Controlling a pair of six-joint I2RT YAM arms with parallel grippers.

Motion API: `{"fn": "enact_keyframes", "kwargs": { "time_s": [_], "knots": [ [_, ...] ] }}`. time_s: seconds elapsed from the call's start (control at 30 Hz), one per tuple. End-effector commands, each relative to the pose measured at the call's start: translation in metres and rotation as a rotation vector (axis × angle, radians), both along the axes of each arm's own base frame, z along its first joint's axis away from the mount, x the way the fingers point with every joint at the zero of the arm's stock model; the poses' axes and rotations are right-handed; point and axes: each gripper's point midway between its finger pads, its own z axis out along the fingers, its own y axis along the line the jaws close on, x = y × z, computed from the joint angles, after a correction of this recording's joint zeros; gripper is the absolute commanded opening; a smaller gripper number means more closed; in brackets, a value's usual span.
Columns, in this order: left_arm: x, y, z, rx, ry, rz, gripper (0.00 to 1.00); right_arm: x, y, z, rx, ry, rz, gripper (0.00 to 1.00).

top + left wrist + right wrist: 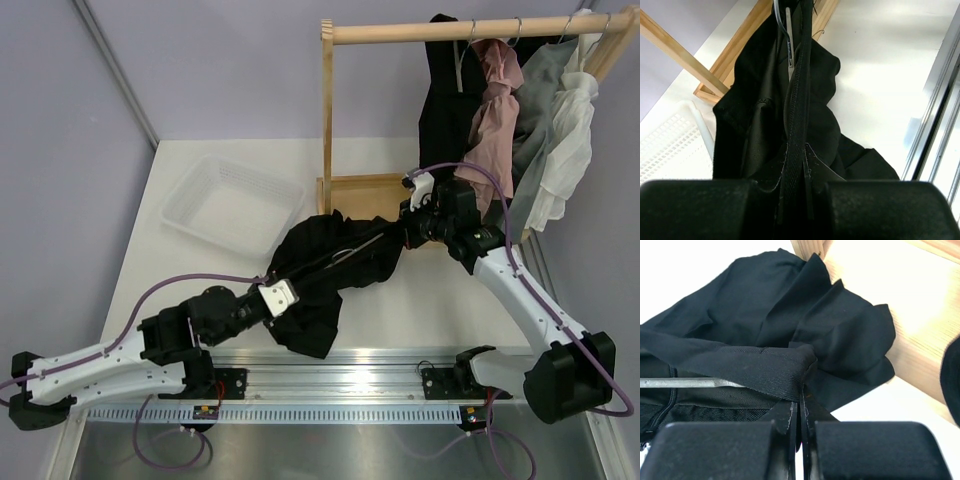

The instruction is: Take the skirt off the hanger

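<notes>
The black skirt [320, 270] hangs crumpled above the table, its waistband pulled taut between both grippers. My left gripper [285, 295] is shut on the waistband [799, 125], which runs straight up from between its fingers. My right gripper [412, 215] is shut at the waistband's other end [801, 390], the folded corner pinched at its fingertips. The grey hanger [789, 47] sits inside the skirt, and its thin metal hook [778, 17] pokes out at the top. In the right wrist view a grey arm of the hanger [690, 382] shows under the waistband.
A white mesh basket [230, 205] stands on the table at the left. The wooden rack [470, 28] rises at the back right, with its base frame [360, 190] just behind the skirt. Black, pink, grey and white clothes [540, 120] hang on the rack. A metal rail [340, 380] runs along the near edge.
</notes>
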Motion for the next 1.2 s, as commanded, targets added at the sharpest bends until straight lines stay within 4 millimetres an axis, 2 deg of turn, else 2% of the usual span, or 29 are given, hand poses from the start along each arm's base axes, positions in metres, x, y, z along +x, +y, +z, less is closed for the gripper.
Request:
{"fn": "enact_keyframes", "kwargs": {
  "time_s": [0.0, 0.07, 0.2, 0.47, 0.6, 0.63, 0.77, 0.87, 0.9, 1.0, 1.1, 1.13, 1.17],
  "knots": [
    [-0.004, 0.016, 0.052, -0.156, -0.048, 0.014, 0.00, 0.067, -0.113, 0.007, -0.280, -0.173, -0.382, 0.00],
    [-0.004, 0.017, 0.058, -0.171, -0.052, 0.015, 0.00, 0.072, -0.113, 0.003, -0.291, -0.186, -0.368, 0.00],
    [-0.006, 0.023, 0.077, -0.241, -0.068, 0.020, 0.00, 0.067, -0.100, -0.032, -0.294, -0.106, -0.266, 0.00],
    [-0.013, 0.037, 0.099, -0.355, -0.066, 0.022, 0.00, 0.065, -0.090, -0.039, -0.281, -0.074, -0.157, 0.00],
    [-0.016, 0.036, 0.107, -0.409, -0.062, 0.006, 0.00, 0.057, -0.074, -0.046, -0.233, -0.021, -0.068, 0.00],
    [-0.016, 0.034, 0.104, -0.405, -0.058, 0.003, 0.00, 0.055, -0.071, -0.045, -0.228, -0.021, -0.043, 0.01],
    [-0.014, 0.023, 0.087, -0.366, -0.026, -0.001, 0.00, 0.046, -0.056, -0.024, -0.182, -0.071, 0.054, 0.11],
    [-0.014, 0.020, 0.088, -0.381, -0.031, -0.005, 0.00, 0.047, -0.056, -0.022, -0.193, -0.070, 0.073, 0.15],
    [-0.014, 0.020, 0.091, -0.392, -0.036, -0.006, 0.00, 0.044, -0.057, -0.033, -0.202, -0.022, 0.082, 0.15],
    [-0.013, 0.019, 0.092, -0.393, -0.046, -0.005, 0.00, 0.037, -0.051, -0.045, -0.181, 0.025, 0.137, 0.17],
    [-0.013, 0.013, 0.084, -0.359, -0.033, -0.019, 0.00, 0.027, -0.041, -0.033, -0.140, -0.006, 0.205, 0.33],
    [-0.014, 0.009, 0.079, -0.344, -0.025, -0.032, 0.00, 0.025, -0.040, -0.026, -0.152, -0.046, 0.243, 0.45],
    [-0.015, 0.006, 0.073, -0.321, -0.015, -0.041, 0.00, 0.016, -0.035, -0.013, -0.131, -0.082, 0.283, 0.49]
  ]
}}
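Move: My left hand still grips one end of the skirt's waistband. The hanger bar's middle lies about 18 cm to its right, 9 cm ahead and a little lower. From my right hand, shut on the band's other end, the bar's middle is some 14 cm to the left and 5 cm back, near its height. The wooden rack base lies about 20 cm ahead of my right hand and 2 cm to its right, roughly 17 cm below. Still pinching the waistband, I bring my right hand some 3 cm left towards the hanger while it sinks and swings counter-clockwise, nearly 20 degrees by the end. Then I open its fingers about halfway, easing back right and slightly lower. My left hand keeps its grip, rising about 2 cm and drawing slightly back, its roll changing a little. ##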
